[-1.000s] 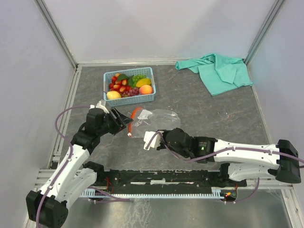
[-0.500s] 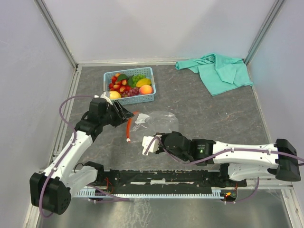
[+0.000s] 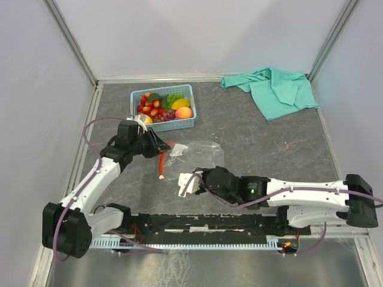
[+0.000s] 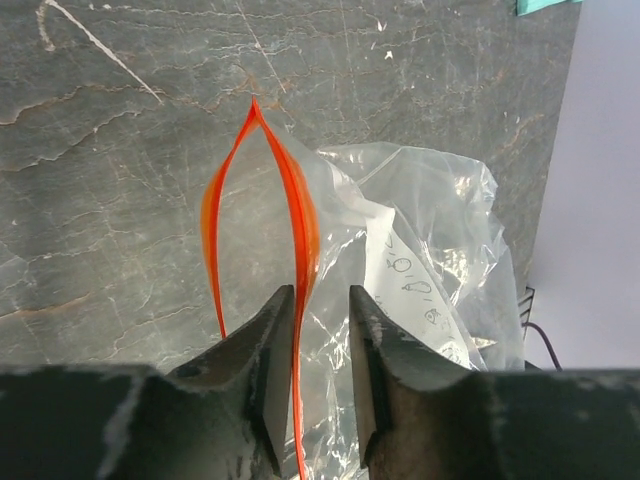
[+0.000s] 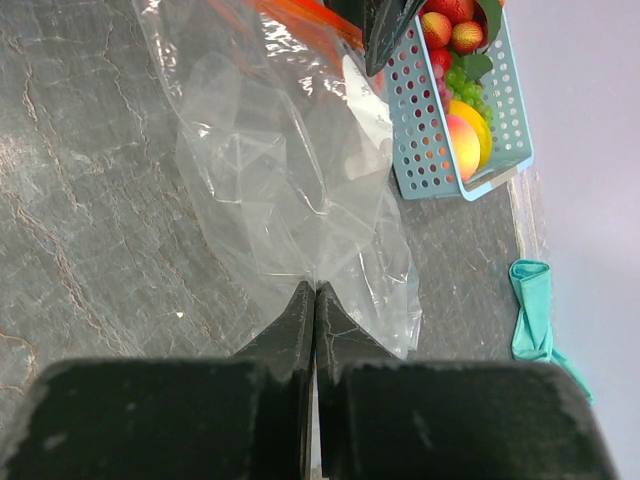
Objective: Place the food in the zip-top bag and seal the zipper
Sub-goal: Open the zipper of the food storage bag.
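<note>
The clear zip-top bag (image 3: 200, 149) hangs crumpled from my right gripper in front of the basket, its mouth gaping toward the left. Its red-orange zipper (image 4: 300, 215) is spread in two lips. My left gripper (image 4: 322, 300) straddles the right lip; the strip lies against the left finger, and a gap still shows between the jaws. In the top view that gripper (image 3: 160, 145) sits at the bag's mouth. My right gripper (image 5: 315, 290) is shut, pinching the bag (image 5: 280, 170) at its opposite edge. The food (image 3: 161, 104) rests in the basket.
The light blue lattice basket (image 3: 163, 126) stands just behind the left gripper, also seen in the right wrist view (image 5: 430, 130). A teal cloth (image 3: 275, 89) lies at the back right. Metal rails and white walls border the table.
My left gripper has moved up to the bag's mouth and its jaws have narrowed around one zipper lip. The right gripper has stayed shut on the bag and barely moved.
</note>
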`<state>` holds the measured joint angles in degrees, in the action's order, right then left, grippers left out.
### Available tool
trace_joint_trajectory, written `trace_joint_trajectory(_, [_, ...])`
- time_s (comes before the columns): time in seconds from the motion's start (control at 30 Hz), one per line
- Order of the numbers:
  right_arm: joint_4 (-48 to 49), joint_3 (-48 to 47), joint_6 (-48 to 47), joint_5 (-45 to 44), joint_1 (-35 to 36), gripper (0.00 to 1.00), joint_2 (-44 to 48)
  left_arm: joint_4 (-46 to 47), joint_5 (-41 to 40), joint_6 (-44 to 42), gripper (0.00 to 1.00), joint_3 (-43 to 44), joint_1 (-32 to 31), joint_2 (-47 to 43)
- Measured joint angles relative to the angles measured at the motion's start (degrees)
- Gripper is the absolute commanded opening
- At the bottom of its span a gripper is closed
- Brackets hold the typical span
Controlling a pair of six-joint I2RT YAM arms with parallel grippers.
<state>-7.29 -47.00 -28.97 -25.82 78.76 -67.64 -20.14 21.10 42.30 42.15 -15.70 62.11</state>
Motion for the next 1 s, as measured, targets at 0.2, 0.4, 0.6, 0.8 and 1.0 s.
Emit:
trace_joint_trajectory(0.2, [0.8, 0.6, -0.5, -0.3, 0.0, 0.02, -1.4, 1.9, 2.0, 0.1, 0.03, -0.2, 0.0, 0.5])
trace_joint_trajectory(0.4, [1.2, 2.4, 0.4, -1.7, 0.0, 0.33, -2.0, 2.2, 2.0, 0.2, 0.03, -0.3, 0.0, -1.6])
trace_joint_trajectory(0.6, [-1.9, 2.0, 6.1, -4.0, 0.1, 0.58, -0.8, 1.2, -0.4, 0.9, 0.03, -0.3, 0.0, -9.5])
trace_joint_trajectory(0.8, [-9.9, -5.5, 18.0, -5.9, 0.1, 0.7, 2.2, -0.7, -6.1, 4.3, 0.03, -0.2, -0.3, -15.8])
trace_joint_trajectory(1.0, [-17.2, -18.8, 29.9, -9.0, 0.1, 0.74, 1.8, -0.7, -13.0, 10.1, 0.03, -0.2, -3.0, -20.4])
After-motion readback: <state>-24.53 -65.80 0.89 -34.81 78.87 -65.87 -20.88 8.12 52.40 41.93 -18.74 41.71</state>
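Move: The orange zipper lip nearer the right gripper already runs between the left finger pads, about 1 cm below and 1 cm back. The zipper's white end piece lies some 11 cm back and 3 cm left of the left hand; the fruit basket is about 16 cm ahead, 2 cm left, on the table. From the right hand, which still holds the bag body, that lip is roughly 10 cm ahead and 11 cm left, about level. Shut the left gripper on that one lip, leaving the other lip outside the fingers, then lift about 9 cm, tipping the fingers up and turning slightly counter-clockwise. Meanwhile lower the right hand a couple of centimetres, open it wide to let go of the bag body, and raise it some 12 cm clear, rolling its left side up and turning clockwise. ##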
